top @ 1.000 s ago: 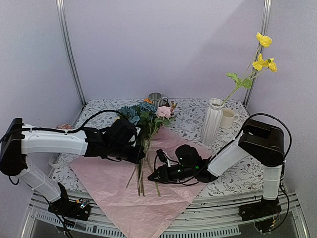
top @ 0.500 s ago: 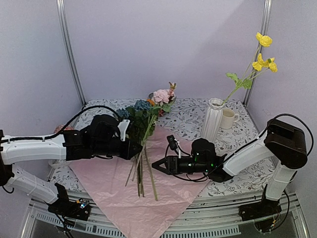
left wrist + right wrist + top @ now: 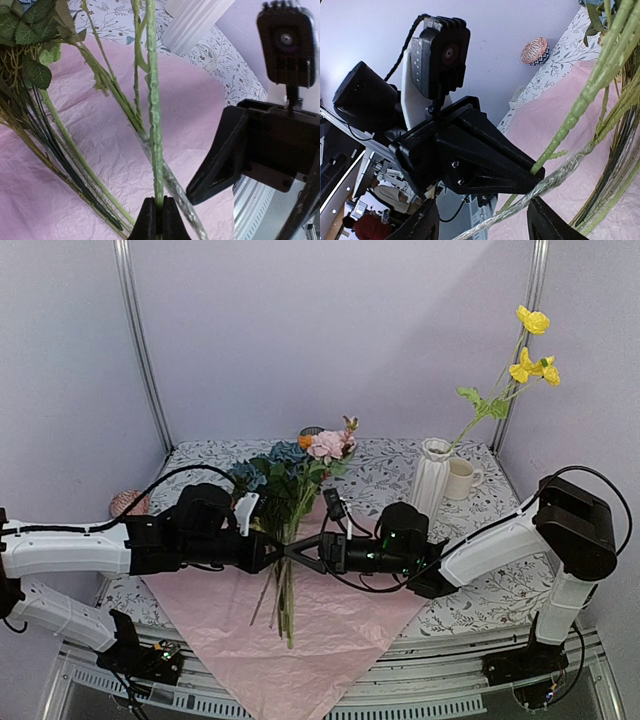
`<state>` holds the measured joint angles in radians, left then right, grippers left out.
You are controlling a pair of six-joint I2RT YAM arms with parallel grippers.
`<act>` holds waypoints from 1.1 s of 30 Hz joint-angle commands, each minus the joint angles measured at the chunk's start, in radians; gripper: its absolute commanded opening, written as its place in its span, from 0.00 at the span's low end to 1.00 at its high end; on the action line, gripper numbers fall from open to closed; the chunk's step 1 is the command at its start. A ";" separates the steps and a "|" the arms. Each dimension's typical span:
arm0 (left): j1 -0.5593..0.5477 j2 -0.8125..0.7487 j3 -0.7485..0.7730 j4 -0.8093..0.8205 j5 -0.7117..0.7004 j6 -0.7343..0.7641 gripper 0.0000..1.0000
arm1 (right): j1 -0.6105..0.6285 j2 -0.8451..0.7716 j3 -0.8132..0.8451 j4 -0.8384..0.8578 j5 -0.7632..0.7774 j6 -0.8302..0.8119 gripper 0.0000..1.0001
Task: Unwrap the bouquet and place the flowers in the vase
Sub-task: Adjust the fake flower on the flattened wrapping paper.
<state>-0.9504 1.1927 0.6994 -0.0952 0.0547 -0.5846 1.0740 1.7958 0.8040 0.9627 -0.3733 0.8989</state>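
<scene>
The flowers [image 3: 297, 462] stand upright as a bunch above the flat lilac-pink paper [image 3: 320, 640], their stems hanging down to it. My left gripper [image 3: 272, 550] is shut on one thick green stem [image 3: 155, 125]. My right gripper [image 3: 303, 552] faces it tip to tip, open. In the right wrist view a clear-wrapped stem [image 3: 560, 172] passes between the open right gripper [image 3: 482, 225], just below the left gripper's tip [image 3: 520, 172]. The white ribbed vase [image 3: 430, 482] stands at the back right, holding a yellow poppy stem [image 3: 530, 365].
A cream mug [image 3: 461, 478] stands right of the vase. The rim of a striped cup [image 3: 312, 430] peeks out behind the blooms. A patterned pink bowl [image 3: 127, 502] lies at the left edge. The floral tablecloth [image 3: 480, 590] covers the table.
The left gripper has raised the bunch upright. The right gripper has moved left to meet it and opened wider.
</scene>
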 commanded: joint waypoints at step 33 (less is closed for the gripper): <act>0.009 0.058 -0.120 0.105 0.138 -0.061 0.00 | -0.048 0.175 0.038 -0.100 0.019 0.135 0.04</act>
<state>-0.9459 1.2633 0.6334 -0.0189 0.1452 -0.6300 1.0451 1.9541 0.8593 0.8059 -0.3546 1.0126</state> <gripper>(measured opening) 0.026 0.049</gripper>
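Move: The stretch of tape-wrapped stem that the open right fingers will close on slants in the air about 2 cm ahead of the right hand, 1 cm to its left and 5 cm below. The green stem in the shut left fingers is some 4 cm to the right hand's left, 1 cm ahead and 2 cm lower; the stems lying on the pink paper are about 4 cm left, level fore and aft, 16 cm down. From the left hand the taped stretch is about 1 cm ahead, 3 cm right, 3 cm below. The right hand sinks about 9 cm towards the paper, dipping its fingertips some 10 degrees as it rolls about as much, and closes its wide-open fingers almost fully as it goes; a final 1 to 2 cm forward brings the tips to a pinch on the taped stem just below its leafy joint. Meanwhile the left hand keeps its pinch on the green stem and lowers it nearly 4 cm, easing about 1 cm back near the end. ##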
